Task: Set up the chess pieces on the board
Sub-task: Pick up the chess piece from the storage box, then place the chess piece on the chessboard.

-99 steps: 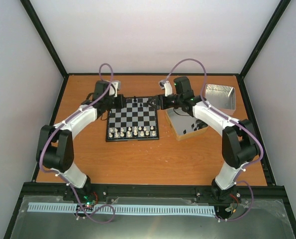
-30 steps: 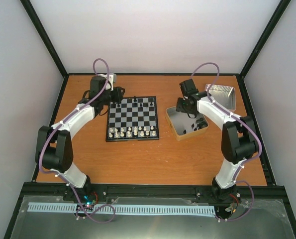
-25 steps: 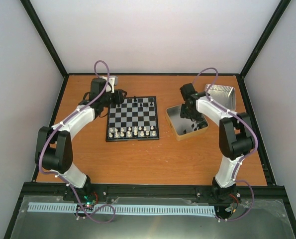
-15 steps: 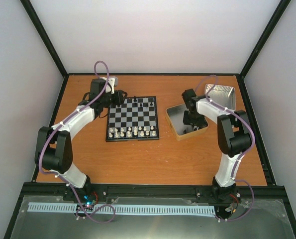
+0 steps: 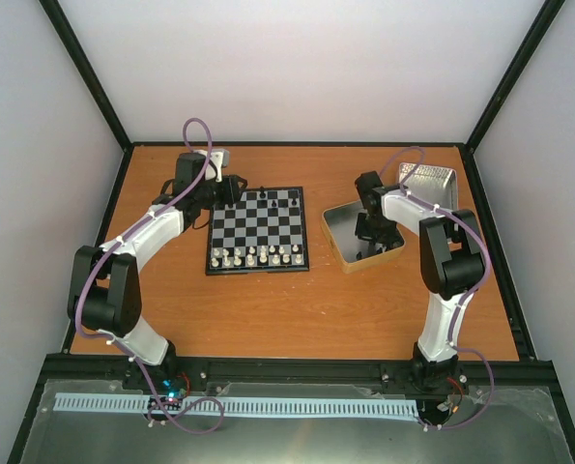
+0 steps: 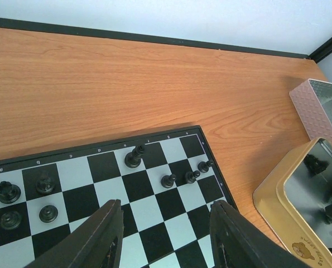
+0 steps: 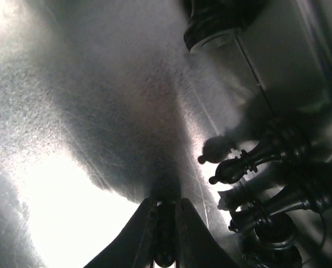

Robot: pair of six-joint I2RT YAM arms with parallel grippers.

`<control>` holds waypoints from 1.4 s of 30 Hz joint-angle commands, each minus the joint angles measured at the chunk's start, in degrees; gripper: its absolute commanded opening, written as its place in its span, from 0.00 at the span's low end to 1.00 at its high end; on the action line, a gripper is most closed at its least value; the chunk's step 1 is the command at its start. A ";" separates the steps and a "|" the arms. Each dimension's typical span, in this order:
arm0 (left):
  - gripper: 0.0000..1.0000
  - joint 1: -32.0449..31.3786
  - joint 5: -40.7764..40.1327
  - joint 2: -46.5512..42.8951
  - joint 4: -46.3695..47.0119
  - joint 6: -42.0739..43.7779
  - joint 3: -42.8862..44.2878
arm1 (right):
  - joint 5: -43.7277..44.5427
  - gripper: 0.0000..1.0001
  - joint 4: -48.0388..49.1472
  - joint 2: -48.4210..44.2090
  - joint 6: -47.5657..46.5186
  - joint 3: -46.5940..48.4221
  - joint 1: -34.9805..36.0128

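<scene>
The board (image 5: 258, 230) lies at the middle of the table, with several black chess pieces (image 5: 265, 197) along its far rows. Over its far left corner my left gripper (image 5: 233, 188) hovers open and empty. Its wrist view looks down on a tall black piece (image 6: 134, 157) and three pawns (image 6: 168, 180), all beyond the gripper (image 6: 166, 206). My right gripper (image 5: 367, 235) reaches down into the gold tin (image 5: 337, 242). In its wrist view the jaws (image 7: 166, 231) are shut on a small black chess piece. More black pieces (image 7: 249, 163) lie just to the right.
A row of white pieces (image 5: 258, 256) stands along the board's near edge. A silver tin (image 5: 430, 184) sits behind the gold one, at the far right. The gold tin's wall (image 6: 274, 195) lies close to the board's right side.
My right arm has moved from the board's right edge down to the gold tin's floor, and its jaws have closed on a black piece. The left arm has hardly moved in the last second.
</scene>
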 commanded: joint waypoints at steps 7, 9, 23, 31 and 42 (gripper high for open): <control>0.45 0.65 -2.76 -1.81 -1.62 -1.82 -0.21 | -1.59 0.07 -2.63 -0.89 -2.10 10.05 1.31; 0.46 1.68 -2.57 -2.16 -1.85 -3.39 -1.08 | -2.60 0.07 -3.59 -0.44 -2.40 13.58 2.98; 0.46 12.52 -0.94 -3.52 -6.45 -13.37 -9.67 | -6.74 0.08 -2.30 16.64 -12.74 42.47 19.96; 0.47 13.50 -1.59 -1.87 -11.39 -14.37 -11.07 | -9.42 0.09 -3.48 27.12 -16.07 57.91 23.63; 0.47 13.51 2.14 0.83 -12.98 -13.19 -10.43 | -8.97 0.10 -3.67 35.81 -17.76 66.08 24.03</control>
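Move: The right hand is down in the storage box, whose middle lies about 3 cm left and level with it, and already pinches a black chess piece. The empty squares before the black back row are some 37 cm left and 13 cm ahead, near its own height; the king stands about 35 cm left and 16 ahead, the nearest pawn about 31 left and 13 ahead. From the left hand those squares are 5 cm ahead, 8 right, 16 below. Up out of the storage box and then sweeping left, the right hand carries its pinched piece to over the board's far half, about 32 cm left and 10 forward; it climbs some 11 cm, sinks back nearly 3 and turns about 40 degrees counter-clockwise, fingers tilting forward and left. The empty left hand clears away left, down and back, roughly 10 cm left, fingers tipping downward and staying open. ##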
